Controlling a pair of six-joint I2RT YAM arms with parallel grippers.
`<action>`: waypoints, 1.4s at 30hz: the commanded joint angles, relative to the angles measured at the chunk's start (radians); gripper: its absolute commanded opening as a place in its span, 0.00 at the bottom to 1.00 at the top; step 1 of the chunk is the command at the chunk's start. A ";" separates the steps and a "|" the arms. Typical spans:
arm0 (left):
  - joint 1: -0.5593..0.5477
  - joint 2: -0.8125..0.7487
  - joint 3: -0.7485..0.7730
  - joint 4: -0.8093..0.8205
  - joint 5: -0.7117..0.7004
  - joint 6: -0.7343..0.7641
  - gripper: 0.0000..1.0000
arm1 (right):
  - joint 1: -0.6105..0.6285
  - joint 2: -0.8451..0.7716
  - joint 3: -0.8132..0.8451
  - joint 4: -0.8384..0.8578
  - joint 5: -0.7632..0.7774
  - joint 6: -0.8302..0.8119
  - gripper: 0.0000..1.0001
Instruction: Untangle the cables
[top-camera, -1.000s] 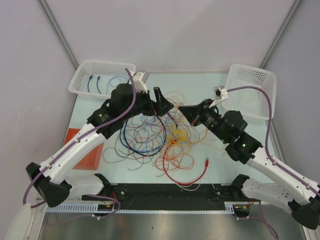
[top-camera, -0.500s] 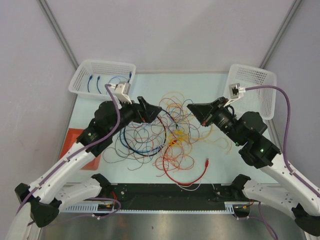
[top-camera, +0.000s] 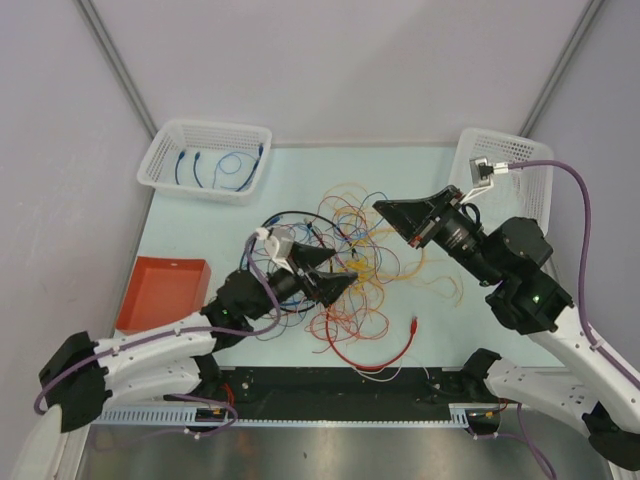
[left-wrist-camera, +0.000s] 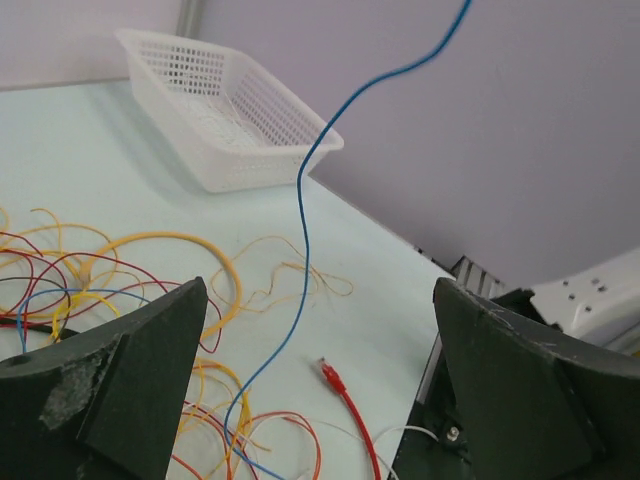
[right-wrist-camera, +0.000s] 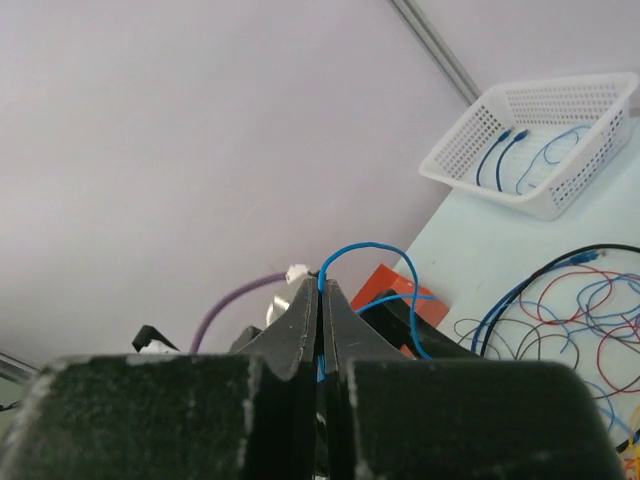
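Observation:
The cables (top-camera: 345, 262) lie as a loose tangle of red, blue, yellow, orange and black wires in the middle of the table. My right gripper (top-camera: 384, 208) hovers above the tangle's far right side, and its jaws (right-wrist-camera: 320, 288) are shut on a thin blue cable (right-wrist-camera: 368, 248) that loops out of the tips. That blue cable (left-wrist-camera: 305, 235) rises from the tangle up past my left gripper (left-wrist-camera: 318, 325). The left gripper (top-camera: 332, 274) is open and empty, well above the near part of the tangle. A red cable with a plug tip (left-wrist-camera: 331, 376) lies near it.
A white basket (top-camera: 168, 150) at the back left holds a few blue cables (top-camera: 222, 165). Another white basket (top-camera: 520, 160) stands at the back right, also in the left wrist view (left-wrist-camera: 225, 115). An orange tray (top-camera: 160, 292) sits at the left edge.
My left arm has swung from the far side of the tangle back toward the near edge, and its gripper is now open. My right gripper has drawn back to the right, still shut.

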 joint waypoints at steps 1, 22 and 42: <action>-0.111 0.099 -0.043 0.378 -0.135 0.176 1.00 | -0.006 0.014 0.051 0.042 -0.055 0.086 0.00; -0.152 0.334 0.075 0.699 -0.209 0.289 0.88 | -0.009 0.040 0.085 0.076 -0.178 0.307 0.00; -0.152 0.378 0.146 0.670 -0.163 0.311 0.00 | -0.001 0.020 0.085 0.025 -0.187 0.304 0.00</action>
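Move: The left hand is open and goes for the thin blue cable's strand hanging between its fingers' line of reach and the right hand, about 5 cm to its right, 3 cm ahead and 4 cm higher. From the left hand, the cable tangle lies some 25 cm lower, about 10 cm ahead and 6 cm right; at table level too, the red plug is roughly 20 cm right and 5 cm ahead, and the yellow loop 25 cm ahead and 16 cm right. The right hand already pinches the blue cable; that strand lies about 14 cm below it, 4 cm ahead and 3 cm to its left. The left hand first dips slightly back and to the right, then rises towards the hanging blue strand, ending about 6 cm higher and some 5 cm to the right while its fingers tip upward by roughly 20 degrees, and on arriving it shuts its wide-open fingers to pinch the blue cable below the right hand. The right hand keeps its closed grip on the same cable and eases about 3 cm back with a little drift left and up, its wrist swinging counter-clockwise and rolling before it all but stops. ##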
